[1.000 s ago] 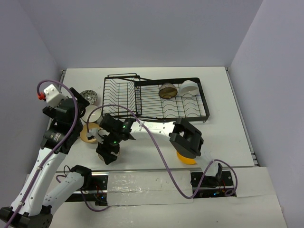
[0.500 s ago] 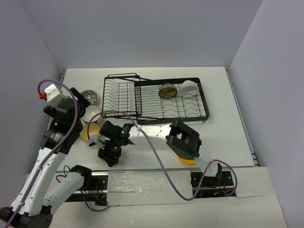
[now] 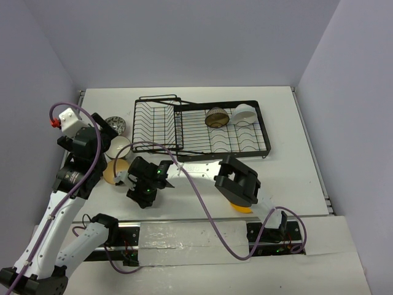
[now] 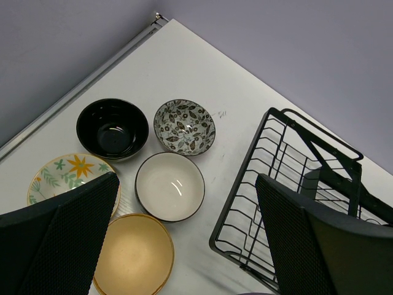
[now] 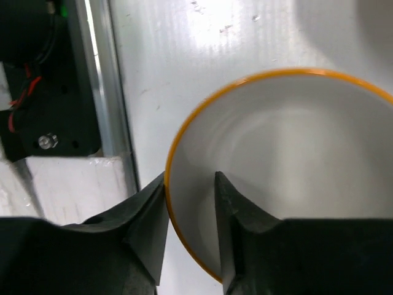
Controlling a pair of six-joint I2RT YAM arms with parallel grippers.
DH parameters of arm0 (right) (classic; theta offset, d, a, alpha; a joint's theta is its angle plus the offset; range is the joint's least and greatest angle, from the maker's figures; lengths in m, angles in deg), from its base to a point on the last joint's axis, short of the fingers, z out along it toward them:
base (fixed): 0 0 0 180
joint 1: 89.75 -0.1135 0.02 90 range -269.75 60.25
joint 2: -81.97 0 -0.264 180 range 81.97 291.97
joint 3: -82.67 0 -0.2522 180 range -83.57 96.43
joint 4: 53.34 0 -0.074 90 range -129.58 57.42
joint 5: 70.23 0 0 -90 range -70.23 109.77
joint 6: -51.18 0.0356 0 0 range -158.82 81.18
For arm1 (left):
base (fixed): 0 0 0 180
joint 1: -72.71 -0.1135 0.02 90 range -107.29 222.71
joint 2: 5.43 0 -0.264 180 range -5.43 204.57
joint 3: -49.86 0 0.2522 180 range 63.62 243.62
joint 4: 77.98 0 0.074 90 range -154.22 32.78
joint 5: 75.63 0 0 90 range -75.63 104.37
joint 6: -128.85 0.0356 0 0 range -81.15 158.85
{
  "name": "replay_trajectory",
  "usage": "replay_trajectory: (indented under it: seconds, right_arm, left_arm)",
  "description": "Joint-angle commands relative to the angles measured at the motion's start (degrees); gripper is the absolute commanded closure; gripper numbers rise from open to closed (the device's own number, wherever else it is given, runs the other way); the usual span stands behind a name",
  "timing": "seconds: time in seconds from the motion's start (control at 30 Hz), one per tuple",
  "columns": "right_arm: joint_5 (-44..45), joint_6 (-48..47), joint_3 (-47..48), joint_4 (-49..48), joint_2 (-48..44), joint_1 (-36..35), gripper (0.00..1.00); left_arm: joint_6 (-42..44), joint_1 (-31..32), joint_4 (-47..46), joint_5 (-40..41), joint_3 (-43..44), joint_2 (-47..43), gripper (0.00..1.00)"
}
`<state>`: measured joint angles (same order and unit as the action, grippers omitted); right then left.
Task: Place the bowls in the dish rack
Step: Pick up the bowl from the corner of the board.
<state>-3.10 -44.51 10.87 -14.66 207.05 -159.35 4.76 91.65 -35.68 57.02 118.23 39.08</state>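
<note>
An orange-rimmed bowl (image 5: 295, 153) with a pale inside sits on the table by the near rail. My right gripper (image 5: 189, 178) straddles its rim, outer finger against the rim, inner finger inside with a gap showing. From above, that gripper (image 3: 136, 195) covers this bowl. My left gripper (image 4: 187, 184) hangs open high over a white bowl (image 4: 169, 185), tan bowl (image 4: 132, 255), black bowl (image 4: 112, 129), leaf-patterned bowl (image 4: 184, 126) and flowered bowl (image 4: 64, 175). The dish rack (image 3: 202, 126) holds a brown bowl (image 3: 217, 117) and a white bowl (image 3: 245, 112).
A bright orange-yellow bowl (image 3: 241, 207) lies under my right arm's elbow. The metal base rail (image 5: 107, 92) runs close beside the gripped bowl. A purple cable (image 3: 196, 184) loops over the table between the arms. The rack's basket end (image 4: 276, 178) stands right of the loose bowls.
My right gripper's jaws have narrowed around the bowl's rim, and the right wrist and elbow have shifted slightly left. The left arm has barely moved.
</note>
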Motion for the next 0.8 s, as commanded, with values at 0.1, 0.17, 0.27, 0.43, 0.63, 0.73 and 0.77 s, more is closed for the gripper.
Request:
replay_trajectory:
  seconds: [0.1, 0.17, 0.27, 0.43, 0.63, 0.73, 0.77]
  right_arm:
    - [2.5, 0.8, -2.2, -1.3, -0.4, -0.1, 0.66]
    - [2.5, 0.9, -3.6, -1.6, -1.4, -0.1, 0.72]
    - [2.3, 1.5, -5.6, -2.1, -3.1, -0.1, 0.81]
    - [1.8, 2.7, -8.9, -3.7, -5.8, -0.1, 1.00]
    - [0.7, 3.9, -11.5, -4.1, -9.0, -0.2, 1.00]
    - [0.1, 4.8, -13.2, -4.8, -12.0, -0.2, 1.00]
    - [0.1, 5.3, -13.7, -5.4, -13.0, -0.2, 1.00]
  left_arm:
    - [1.0, -0.3, -1.6, -1.1, 0.6, 0.0, 0.01]
    - [1.0, -0.3, -1.7, -1.3, 0.5, 0.0, 0.01]
    - [1.0, -0.3, -1.7, -1.4, 0.6, -0.1, 0.01]
    - [1.1, -0.3, -1.7, -1.9, 0.7, 0.0, 0.01]
    - [1.2, -0.3, -1.8, -2.4, 0.7, -0.2, 0.01]
    - [1.2, -0.3, -1.9, -2.8, 0.7, -0.2, 0.01]
    - [1.2, -0.3, -1.9, -3.0, 0.7, -0.2, 0.01]
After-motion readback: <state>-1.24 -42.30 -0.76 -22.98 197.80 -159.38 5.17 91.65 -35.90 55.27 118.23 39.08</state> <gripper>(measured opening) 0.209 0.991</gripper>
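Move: The bowl I am after is right at my right hand: my fingers straddle its near rim, with its middle about 5 cm ahead and 2 cm lower. The tan bowl sits roughly 14 cm ahead and 11 cm left of that hand, with the white bowl some 10 cm beyond the tan one. The dish rack's middle is about 31 cm ahead and 24 cm right. From my left hand, the bowl is some 11 cm back, 12 cm right and 28 cm below. I squeeze my right fingers from partly open onto the near rim of the bowl, one inside the wall and one outside, nudging less than 1 cm forward and left as they close. Then, still tightening, I go up about 2 cm while drawing some 2.5 cm back to the right, rim pinched, the wrist rolling only about 5 degrees. ##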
